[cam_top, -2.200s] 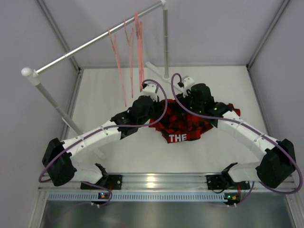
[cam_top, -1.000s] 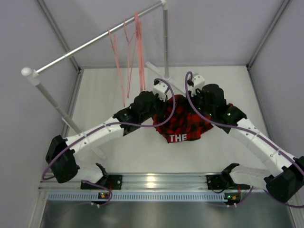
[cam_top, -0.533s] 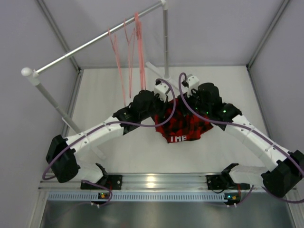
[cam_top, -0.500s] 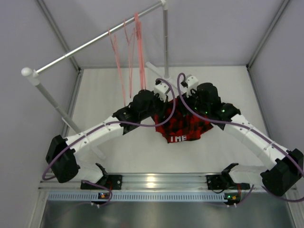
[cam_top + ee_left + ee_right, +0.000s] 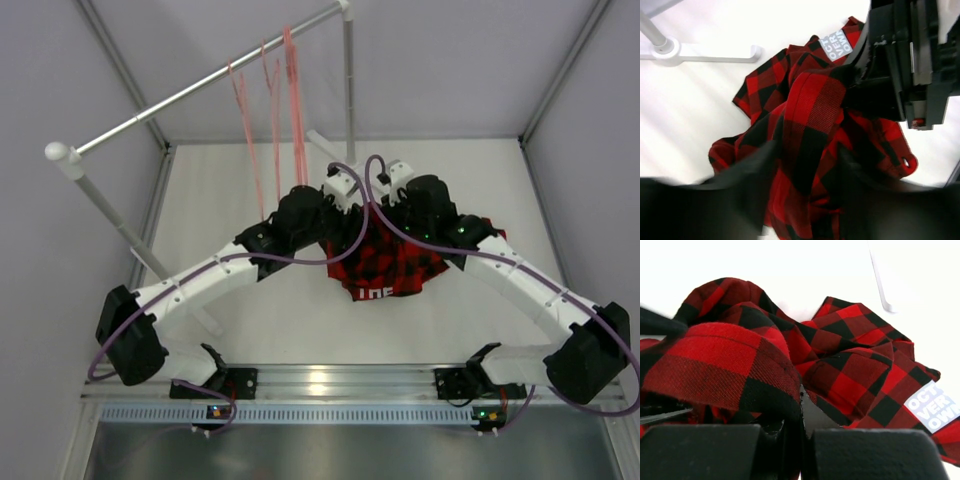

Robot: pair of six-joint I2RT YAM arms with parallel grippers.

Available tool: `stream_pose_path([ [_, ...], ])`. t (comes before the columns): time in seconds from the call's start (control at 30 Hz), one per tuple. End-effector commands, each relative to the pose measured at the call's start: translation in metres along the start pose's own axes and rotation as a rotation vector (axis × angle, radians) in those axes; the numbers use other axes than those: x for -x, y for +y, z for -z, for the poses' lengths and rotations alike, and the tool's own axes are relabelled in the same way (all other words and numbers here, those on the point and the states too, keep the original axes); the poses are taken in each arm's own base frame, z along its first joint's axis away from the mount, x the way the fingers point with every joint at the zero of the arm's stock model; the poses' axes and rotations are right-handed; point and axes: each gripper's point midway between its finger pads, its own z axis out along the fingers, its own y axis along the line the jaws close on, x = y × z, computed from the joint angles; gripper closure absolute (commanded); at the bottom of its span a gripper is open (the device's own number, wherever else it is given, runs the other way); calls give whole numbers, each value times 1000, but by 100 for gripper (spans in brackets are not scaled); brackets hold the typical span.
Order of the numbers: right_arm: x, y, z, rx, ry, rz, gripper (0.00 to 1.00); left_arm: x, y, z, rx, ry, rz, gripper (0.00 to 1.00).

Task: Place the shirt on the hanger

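Observation:
The red-and-black plaid shirt (image 5: 388, 262) hangs bunched between my two grippers over the middle of the table, its white lettering curled at the lower edge. My left gripper (image 5: 345, 212) has a thick fold of the shirt (image 5: 807, 130) between its blurred fingers (image 5: 752, 175). My right gripper (image 5: 388, 208) is shut on another fold (image 5: 740, 365) right beside it, and it shows in the left wrist view (image 5: 885, 80) pinching the cloth. Three pink wire hangers (image 5: 292, 95) hang on the rail behind, apart from the shirt; none is held.
The white clothes rail (image 5: 200, 85) runs diagonally across the back left on two posts. Its base foot (image 5: 670, 50) lies on the table just behind the shirt, also in the right wrist view (image 5: 879, 282). Grey walls close in on both sides.
Both grippers have moved closer together and slightly back toward the rail, raising the shirt. The cloth has bunched narrower and its lettering has curled under.

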Motion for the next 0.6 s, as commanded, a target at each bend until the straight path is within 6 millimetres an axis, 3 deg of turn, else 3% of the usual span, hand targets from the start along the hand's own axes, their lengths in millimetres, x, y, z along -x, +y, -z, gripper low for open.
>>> stream_pose_path([
  [0.0,26,1,19,-14,-50,-66,100,42,2,18,21,-103,10,36],
  [0.03,21,-2,18,-16,-10,-83,100,48,0,24,14,-120,13,24],
  [0.07,17,-1,17,-4,9,-104,100,53,-5,27,-9,-131,17,22],
  [0.37,-2,-10,7,28,80,-270,100,114,-38,89,-147,-275,99,17],
  [0.4,-3,-10,7,25,83,-274,100,125,-33,100,-113,-310,115,17],
  [0.47,-1,-9,8,33,77,-275,100,129,-21,109,-39,-319,146,18],
  [0.5,0,-9,8,35,76,-278,100,136,0,116,84,-353,170,19],
  [0.57,2,-9,10,35,67,-279,100,143,23,129,209,-364,202,21],
])
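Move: The nearest pink hanger hangs about 20 cm to the left of my left hand, roughly 8 cm farther out and 10 cm higher; the far hangers hang about 11 cm left, 17 cm ahead and 12 cm up. The heaped shirt's middle lies some 7 cm to this hand's right, 2 cm ahead and 17 cm below. From my right hand, which holds the shirt, the nearest hanger is about 27 cm left, 8 cm ahead and 14 cm up. I spread my left fingers, already part open, nearly all the way and come free of the shirt, lifting this hand about 15 cm, first easing back a little, then swinging some 5 cm left towards the hangers' side, its fingers tilting up almost to level. My right hand keeps its pinch on the shirt, shifting slightly right and tipping down some 10 degrees. ##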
